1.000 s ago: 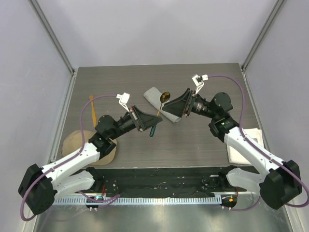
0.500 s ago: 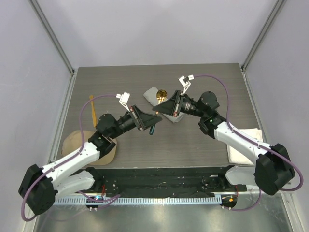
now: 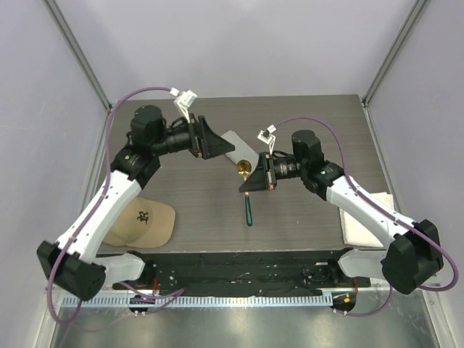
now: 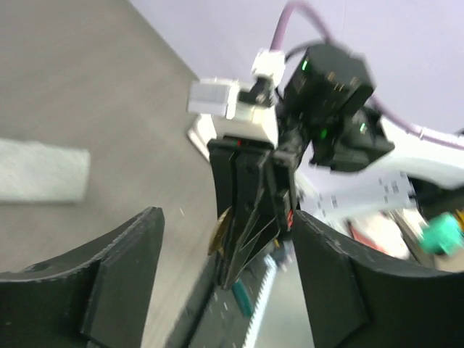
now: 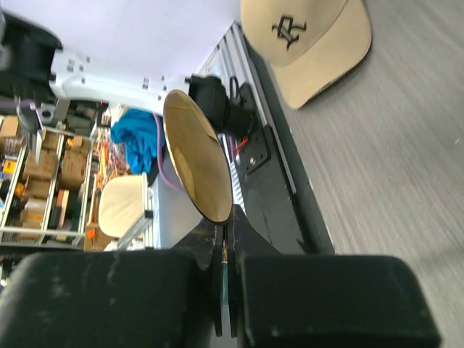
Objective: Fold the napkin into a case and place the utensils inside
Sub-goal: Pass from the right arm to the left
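Observation:
A spoon with a shiny gold bowl [image 3: 243, 168] and a dark teal handle [image 3: 249, 210] is held above the table. My right gripper [image 3: 251, 183] is shut on its neck. The bowl [image 5: 197, 165] sticks out past the pinched fingertips [image 5: 250, 239] of that gripper [image 5: 225, 233]. My left gripper [image 3: 212, 141] is raised at the back left. It stands open and empty [image 4: 228, 243], facing the right gripper and the spoon's bowl [image 4: 220, 228]. The light grey napkin [image 3: 233, 143] lies folded on the table, partly hidden under the left gripper.
A tan cap [image 3: 143, 221] with a black emblem lies near the front left, and it also shows in the right wrist view [image 5: 308, 43]. A thicker white towel [image 3: 362, 226] lies at the right edge under the right arm. Side rails border the table.
The left gripper let go of the spoon, opened wide, and swung up toward the back left. The right gripper shut on the spoon and carried it off the napkin toward the near middle.

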Tool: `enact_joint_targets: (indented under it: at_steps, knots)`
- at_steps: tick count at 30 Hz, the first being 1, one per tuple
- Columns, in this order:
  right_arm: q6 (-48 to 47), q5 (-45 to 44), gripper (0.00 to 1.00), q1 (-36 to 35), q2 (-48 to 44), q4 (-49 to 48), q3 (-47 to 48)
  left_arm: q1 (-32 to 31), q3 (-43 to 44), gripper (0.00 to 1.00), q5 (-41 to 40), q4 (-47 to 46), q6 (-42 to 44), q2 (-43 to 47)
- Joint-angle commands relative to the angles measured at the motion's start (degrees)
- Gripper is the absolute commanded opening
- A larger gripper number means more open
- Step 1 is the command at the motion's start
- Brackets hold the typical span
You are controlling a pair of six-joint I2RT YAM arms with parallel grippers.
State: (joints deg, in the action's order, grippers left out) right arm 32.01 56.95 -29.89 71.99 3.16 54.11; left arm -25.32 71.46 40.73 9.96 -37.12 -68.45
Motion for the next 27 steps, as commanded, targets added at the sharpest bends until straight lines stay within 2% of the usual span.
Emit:
enact_joint_targets:
  at_steps: [1, 5, 13, 17, 20, 21, 22, 24, 25, 27]
  knots:
    - [-5.03, 3.96, 0.01, -0.17, -3.34, 6.07, 1.27, -0.25, 2.10, 0.73, 15.77, 5.60, 2.23, -5.29]
    - [-5.03, 5.45, 0.01, -0.34, -2.64, 6.25, 1.61, -1.39, 1.23, 0.72, 19.20, 6.74, 4.69, -8.36]
    - [-5.20, 7.39, 0.01, -0.43, -0.53, 6.51, 3.11, -7.19, 2.80, 0.65, 18.33, 7.62, 6.54, -11.09]
    - [-4.85, 8.09, 0.01, -0.52, -0.18, 6.51, 3.99, -8.34, 4.56, 0.52, 17.28, 11.65, 9.52, -12.68]
    - [-4.68, 8.01, 0.01, -0.52, 0.08, 6.33, 4.34, -8.43, 6.84, 0.33, 15.87, 16.23, 13.12, -13.91]
    - [-4.50, 7.65, 0.01, -0.52, -0.09, 6.42, 4.43, -8.34, 7.55, 0.15, 12.83, 18.93, 14.52, -13.91]
    - [-4.41, 6.87, 0.04, -0.52, -0.09, 6.51, 4.25, -8.17, 8.42, 0.08, 10.97, 19.66, 16.19, -13.39]
    - [-4.32, 2.76, 0.16, 0.44, -0.18, 9.05, 3.90, -5.11, 8.52, 0.00, 9.90, 18.45, 15.51, -12.94]
    - [-4.50, 1.25, 0.31, 0.88, -0.35, 10.19, 3.20, -3.52, 7.65, 0.00, 8.94, 16.87, 14.28, -12.51]
    - [-5.29, -5.48, 0.45, 2.54, -2.10, 13.97, 2.15, 0.70, 6.15, 0.00, 7.27, 11.44, 9.98, -11.89]
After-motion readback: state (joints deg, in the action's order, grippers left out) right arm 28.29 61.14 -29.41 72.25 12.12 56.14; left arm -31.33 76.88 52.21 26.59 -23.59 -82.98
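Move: The spoon, still pinched in the right gripper, has its bowl end about 2 cm back, 4 cm to the right and 9 cm below the left hand. The right gripper's fingertips are about 7 cm back, 5 cm right and 10 cm below the left hand; the folded napkin is on the table roughly 15 cm ahead, 4 cm right and 34 cm down. From the right hand, the left gripper is some 7 cm ahead, 5 cm left and 10 cm up. The left fingers close around the spoon's neck just behind the bowl, after sinking about 9 cm, working right and swinging back, then returning forward a few centimetres; the wrist turns clockwise some 20 degrees and tips down. The right hand holds the spoon out, easing back about 2.5 cm, then opens partway and lets go as it edges forward again. ##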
